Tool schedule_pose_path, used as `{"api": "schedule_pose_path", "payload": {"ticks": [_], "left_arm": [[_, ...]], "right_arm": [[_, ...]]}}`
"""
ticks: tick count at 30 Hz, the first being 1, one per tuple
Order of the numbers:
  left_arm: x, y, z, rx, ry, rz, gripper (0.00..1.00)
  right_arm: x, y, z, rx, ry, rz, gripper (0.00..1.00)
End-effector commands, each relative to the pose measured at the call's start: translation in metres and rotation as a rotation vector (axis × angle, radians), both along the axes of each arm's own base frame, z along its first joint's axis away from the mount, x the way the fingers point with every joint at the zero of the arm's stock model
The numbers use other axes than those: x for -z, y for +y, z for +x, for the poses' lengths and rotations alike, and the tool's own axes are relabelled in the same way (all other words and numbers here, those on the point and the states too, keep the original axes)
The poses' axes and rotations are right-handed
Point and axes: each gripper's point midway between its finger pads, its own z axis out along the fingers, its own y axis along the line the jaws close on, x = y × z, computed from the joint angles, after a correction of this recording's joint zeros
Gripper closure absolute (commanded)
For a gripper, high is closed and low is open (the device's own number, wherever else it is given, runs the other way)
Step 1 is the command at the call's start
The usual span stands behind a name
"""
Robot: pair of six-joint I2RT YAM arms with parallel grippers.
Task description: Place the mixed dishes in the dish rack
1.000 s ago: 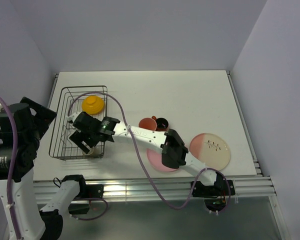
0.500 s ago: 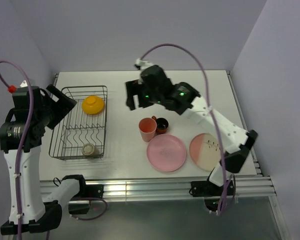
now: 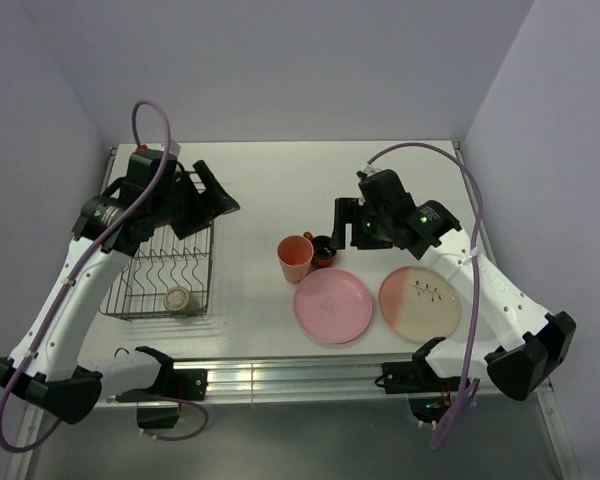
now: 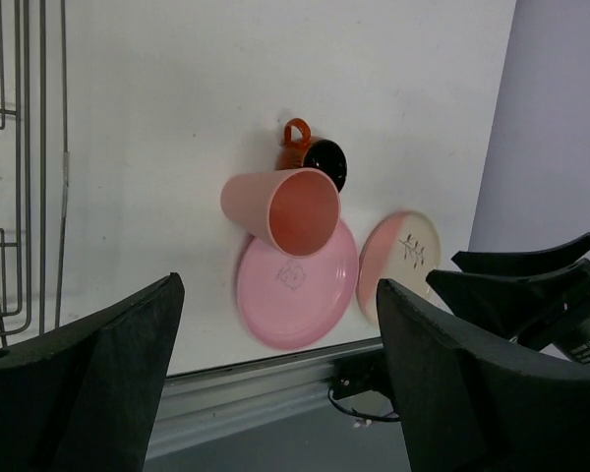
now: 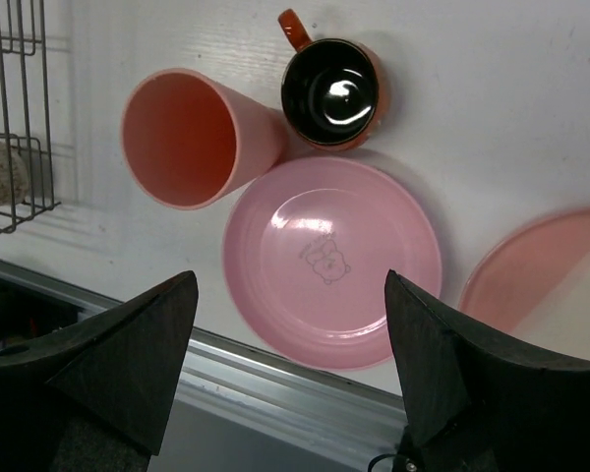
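Observation:
The wire dish rack (image 3: 140,285) stands at the left with a small speckled cup (image 3: 178,299) in its near end. A pink tumbler (image 3: 295,258) and a dark red-brown cup (image 3: 323,248) stand mid-table. In front of them lie a pink plate (image 3: 332,305) and a pink-and-cream plate (image 3: 420,303). My left gripper (image 3: 220,198) hangs open and empty over the rack's far right corner. My right gripper (image 3: 348,226) is open and empty above the table just right of the dark cup. The right wrist view looks down on the tumbler (image 5: 192,138), dark cup (image 5: 332,93) and pink plate (image 5: 329,261).
The left wrist view shows the rack's wires (image 4: 20,147) at its left edge and the tumbler (image 4: 285,208) further off. Grey walls close the table's back and sides. An aluminium rail (image 3: 300,375) runs along the near edge.
The right arm pulled out of the rack, swung up and right, and now hangs by the cups. The left arm swung in from the left over the rack's far end, covering the yellow bowl.

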Motion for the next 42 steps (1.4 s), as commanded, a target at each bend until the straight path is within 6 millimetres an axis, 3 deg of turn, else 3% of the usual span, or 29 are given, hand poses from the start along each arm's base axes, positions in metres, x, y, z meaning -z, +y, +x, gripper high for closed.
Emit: {"api": "schedule_pose_path", "payload": {"ticks": [1,6,12,18,35,42], "left_arm": [[-0.009,-0.018,0.012,0.008,-0.032,-0.018,0.14],[-0.009,-0.033,0.011,0.046,-0.030,-0.032,0.14],[-0.015,-0.037,0.003,0.079,-0.045,-0.059,0.14],[-0.019,-0.032,-0.006,0.086,-0.053,-0.058,0.14],[-0.024,-0.021,-0.020,0.069,-0.065,-0.058,0.13],[-0.027,-0.016,-0.027,0.061,-0.070,-0.055,0.12]], "right_arm": [[0.000,-0.007,0.008,0.048,0.024,0.056,0.16],[0.039,-0.010,0.032,0.063,0.133,0.042,0.22],[0.077,-0.009,0.065,0.085,0.166,-0.058,0.27],[0.117,0.000,0.073,0.075,0.248,-0.074,0.33],[0.161,0.017,0.089,0.094,0.354,-0.090,0.43],[0.172,0.015,0.094,0.114,0.372,-0.130,0.57]]}}
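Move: The mug my right hand goes for stands about 10 cm ahead, 3 cm to the left and some 20 cm below it. The pink cup is close by on the mug's left, about 6 cm over and 2 cm nearer me. The plain pink plate lies about 12 cm back and 2 cm right of the mug. From my left hand the mug is roughly 8 cm ahead, 19 cm right and 29 cm lower. I lower my right hand steeply, some 18 cm, while reaching about 8 cm forward to the mug, tipping the fingers some 25 degrees further towards straight down. On the way they narrow to about half open, one finger coming over the mug's mouth and the other outside its right wall. My empty left hand edges 3 cm right and dips, then eases back and up. ##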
